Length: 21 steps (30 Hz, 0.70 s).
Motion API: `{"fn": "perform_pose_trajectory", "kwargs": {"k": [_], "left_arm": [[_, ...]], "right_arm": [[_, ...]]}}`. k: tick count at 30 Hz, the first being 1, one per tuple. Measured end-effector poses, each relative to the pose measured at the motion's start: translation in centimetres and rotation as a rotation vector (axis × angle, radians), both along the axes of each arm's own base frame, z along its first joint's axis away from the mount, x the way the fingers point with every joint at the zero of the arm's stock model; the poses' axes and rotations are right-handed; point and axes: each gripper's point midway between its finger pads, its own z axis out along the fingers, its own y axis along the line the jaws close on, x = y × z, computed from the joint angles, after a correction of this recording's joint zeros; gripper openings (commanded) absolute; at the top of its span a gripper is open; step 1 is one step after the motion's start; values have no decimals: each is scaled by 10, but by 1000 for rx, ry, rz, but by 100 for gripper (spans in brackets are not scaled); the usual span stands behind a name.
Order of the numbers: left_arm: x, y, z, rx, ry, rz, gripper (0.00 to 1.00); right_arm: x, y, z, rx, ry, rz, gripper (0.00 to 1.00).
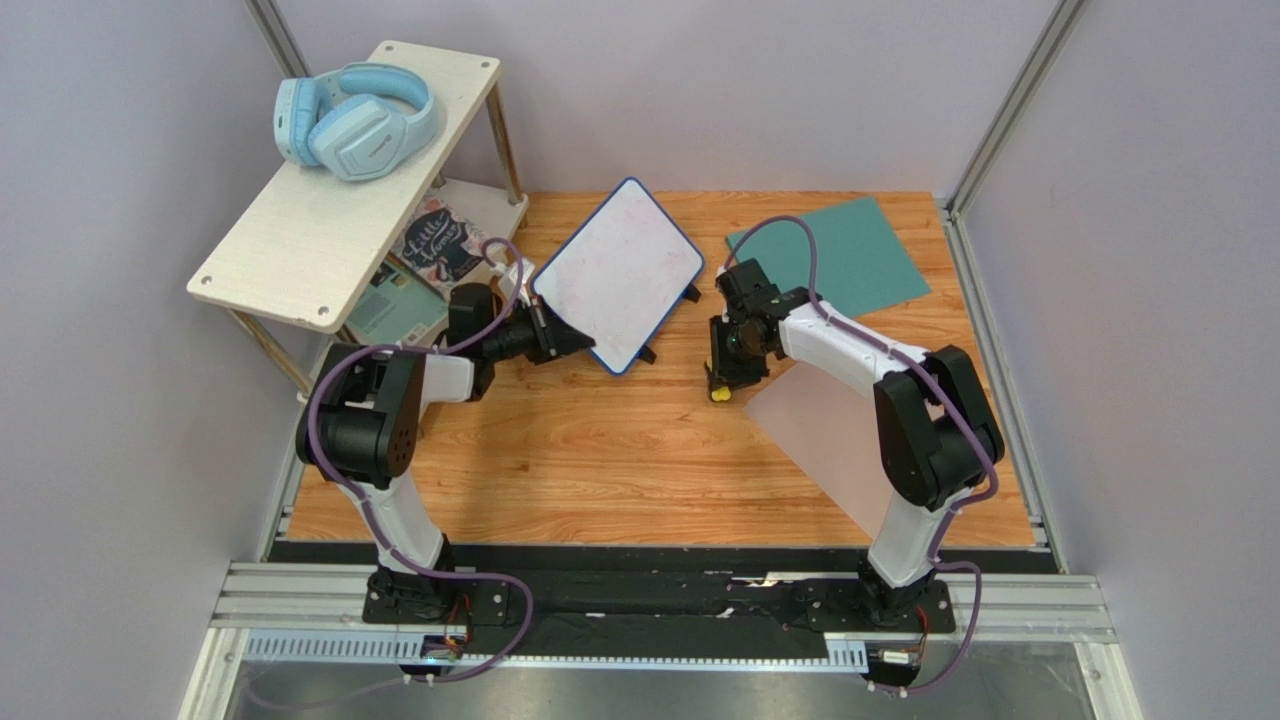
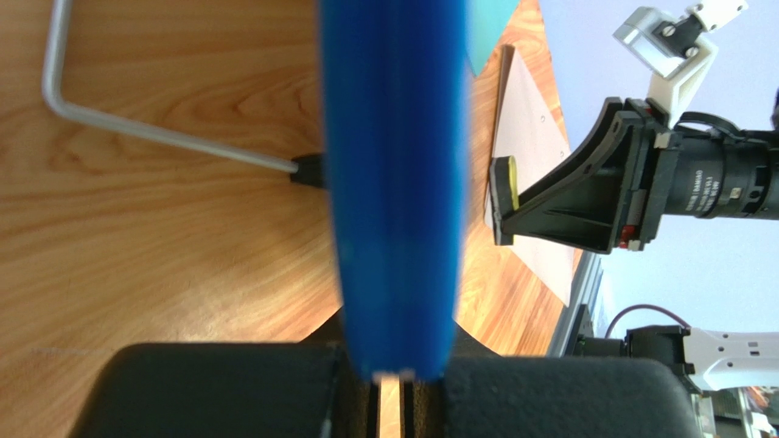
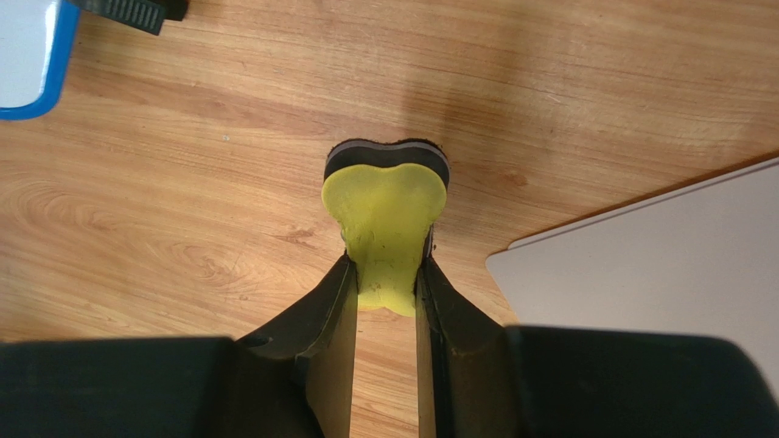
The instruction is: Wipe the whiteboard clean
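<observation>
The whiteboard, glossy white with a dark-blue frame and faint pink marks, stands tilted at the middle back of the wooden table. My left gripper is shut on its lower-left edge. In the left wrist view the blue frame runs straight up out of the left gripper. My right gripper hangs just right of the board, apart from it, and is shut on a yellow eraser with a black felt face, low over the table. The board's corner shows at the top left of the right wrist view.
A white shelf at the back left carries blue headphones, with books beneath. A teal sheet lies at the back right and a grey-pink sheet under the right arm. A bent metal wire leg extends behind the board.
</observation>
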Motion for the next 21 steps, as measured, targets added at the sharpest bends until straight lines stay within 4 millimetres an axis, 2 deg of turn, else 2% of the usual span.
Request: {"fn": "perform_pose_trajectory", "kwargs": {"k": [2,3,6,7,9,15,18,21], "left_arm": [[-3,1,-3,4,8,-1,10],[-3,1,-4,4,12,-1,12],[-5,-1,-5,9,13,-11,16],[-6,-2,-6,11,12,-15,17],[-8,-3,-7,14,18,-24,22],[-13,-5,-11,27,29,-37,27],[-13,-4,-7,38,16,-34,29],[-13,-1,-1,53,2,-23,31]], "right_arm": [[-2,2,0,14,8,9,29],[-2,4,1,20,11,13,45],[-5,7,1,33,17,27,64],[-5,7,2,36,18,33,67],[-6,9,2,39,19,41,72],[-7,10,3,39,17,52,75],[-7,13,4,40,12,61,74],[-6,17,7,45,2,75,70]]}}
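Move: The right fingers hold the eraser, its middle roughly 1 cm ahead of and 2 cm below the hand point, a little above bare table. From this hand the whiteboard's middle is some 14 cm ahead, 13 cm left and 3 cm up; the pink sheet's is about 17 cm right, 5 cm back, 5 cm down. The left gripper pinches the whiteboard's edge; from it the board's middle lies about 9 cm ahead, 4 cm right, roughly level. Open the right gripper to roughly three-quarters wide and let go of the eraser over the bare table, drifting only about 1.5 cm left towards the whiteboard. At the same time loosen the left fingers from their pinch to about a quarter open and ease that hand back some 1.5 cm, dipping about 1 cm and coming up again at the board's edge. ##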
